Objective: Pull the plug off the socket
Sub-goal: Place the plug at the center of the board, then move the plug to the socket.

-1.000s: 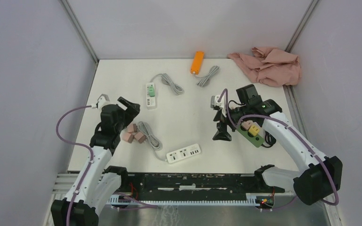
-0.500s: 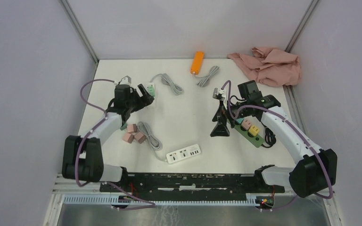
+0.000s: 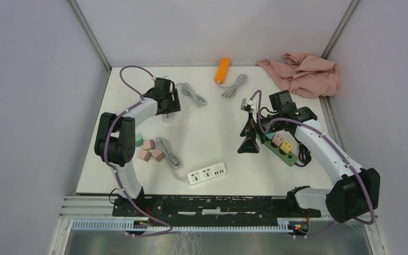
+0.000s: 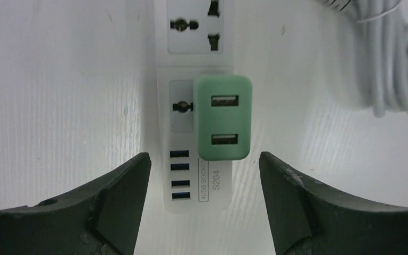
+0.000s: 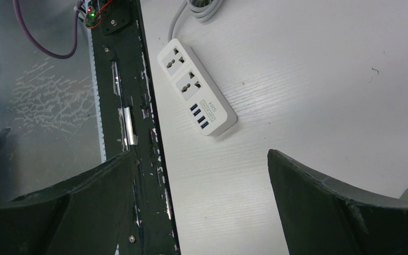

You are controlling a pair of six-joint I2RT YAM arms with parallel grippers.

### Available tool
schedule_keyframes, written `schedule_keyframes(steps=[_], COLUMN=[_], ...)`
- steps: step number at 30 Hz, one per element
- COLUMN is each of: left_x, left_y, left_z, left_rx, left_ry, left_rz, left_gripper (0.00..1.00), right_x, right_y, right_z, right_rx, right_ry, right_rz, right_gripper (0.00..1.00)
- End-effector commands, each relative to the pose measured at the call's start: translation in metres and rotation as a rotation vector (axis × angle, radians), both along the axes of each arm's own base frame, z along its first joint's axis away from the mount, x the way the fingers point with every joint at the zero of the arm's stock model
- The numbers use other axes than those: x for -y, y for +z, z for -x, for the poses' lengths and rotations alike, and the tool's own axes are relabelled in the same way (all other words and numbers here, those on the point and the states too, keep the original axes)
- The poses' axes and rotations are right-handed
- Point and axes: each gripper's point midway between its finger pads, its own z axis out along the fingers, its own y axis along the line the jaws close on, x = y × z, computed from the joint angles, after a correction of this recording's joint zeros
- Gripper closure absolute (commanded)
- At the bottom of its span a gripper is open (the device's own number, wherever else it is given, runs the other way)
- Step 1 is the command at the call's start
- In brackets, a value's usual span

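Note:
A green plug (image 4: 223,118) with two USB ports sits pushed into the lower socket of a white power strip (image 4: 191,186). In the left wrist view my left gripper (image 4: 204,157) hovers over the strip's USB end. It is open, one finger on each side of the strip, and the plug lies just beyond the fingertips, untouched. In the top view this gripper (image 3: 169,105) is at the far left of the table and covers the plug. My right gripper (image 3: 248,144) is tilted nearer level than down at mid-right, open and empty (image 5: 201,155).
A green power strip (image 3: 292,158) with a pink plug (image 3: 278,140) and a yellow plug (image 3: 286,147) lies beside the right gripper. Another white strip (image 3: 207,173) lies near the front edge. Pink cubes (image 3: 150,150), an orange strip (image 3: 222,70) and a pink cloth (image 3: 303,73) lie around.
My left arm has swung from the near left out to the far-left white strip, and its jaws have narrowed a little. The right arm shifted slightly at first and then stayed still.

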Motion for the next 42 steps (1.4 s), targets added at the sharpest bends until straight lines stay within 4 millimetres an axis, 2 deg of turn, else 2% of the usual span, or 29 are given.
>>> schedule_keyframes(steps=[1, 4, 13, 16, 20, 23, 27, 31, 35, 42], left_x=[-0.012, -0.011, -0.002, -0.001, 0.007, 0.024, 0.052, 0.081, 0.117, 0.155], left_y=[-0.006, -0.014, -0.028, -0.028, -0.021, -0.014, -0.004, 0.002, 0.008, 0.000], left_z=[0.006, 0.007, 0.007, 0.009, 0.017, 0.033, 0.061, 0.092, 0.116, 0.140], left_rx=[-0.051, -0.069, -0.098, -0.096, -0.080, -0.055, -0.027, -0.009, 0.042, 0.071], left_ry=[-0.009, -0.018, -0.075, -0.098, -0.155, -0.220, -0.292, -0.382, -0.568, -0.879], left_rz=[-0.125, -0.122, -0.106, -0.115, -0.143, -0.153, -0.110, -0.030, -0.009, 0.053], left_gripper=[0.19, 0.22, 0.37, 0.49, 0.71, 0.83, 0.89, 0.91, 0.94, 0.93], right_x=[-0.002, -0.003, -0.002, -0.002, -0.002, -0.001, 0.000, 0.002, 0.003, 0.006], right_y=[0.021, 0.021, 0.023, 0.025, 0.026, 0.027, 0.027, 0.028, 0.028, 0.031], right_z=[-0.009, -0.008, -0.006, -0.005, -0.004, -0.004, -0.004, -0.005, -0.006, -0.003], right_rx=[0.064, 0.058, 0.060, 0.059, 0.061, 0.067, 0.066, 0.071, 0.077, 0.098], right_ry=[-0.004, -0.001, 0.004, 0.008, 0.012, 0.011, 0.012, 0.007, 0.003, 0.019], right_rz=[-0.037, -0.041, -0.051, -0.058, -0.061, -0.062, -0.065, -0.066, -0.065, -0.080], right_gripper=[0.00, 0.00, 0.00, 0.00, 0.00, 0.00, 0.00, 0.00, 0.00, 0.00])
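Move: The white strip carrying the green plug lies just in front of the left fingers: its middle is about 5 cm ahead and 4 cm below, with the green plug about 5 cm ahead, 1 cm right and 2 cm below. Its grey cable coil is 11 cm ahead and 13 cm right; the bare white strip is some 30 cm back and 17 cm right. From the right hand, the plugged strip's middle is roughly 18 cm ahead, 34 cm left and 16 cm below. Bring the left gripper down about 4 cm and back 2 cm over the plugged strip's near, USB end, closing the fingers to pinch its sides. Then, keeping that grip, carry the strip back and to the right towards the bare white strip, about 12 cm each way, raising the hand a couple of centimetres midway and turning it about 35 degrees clockwise. ##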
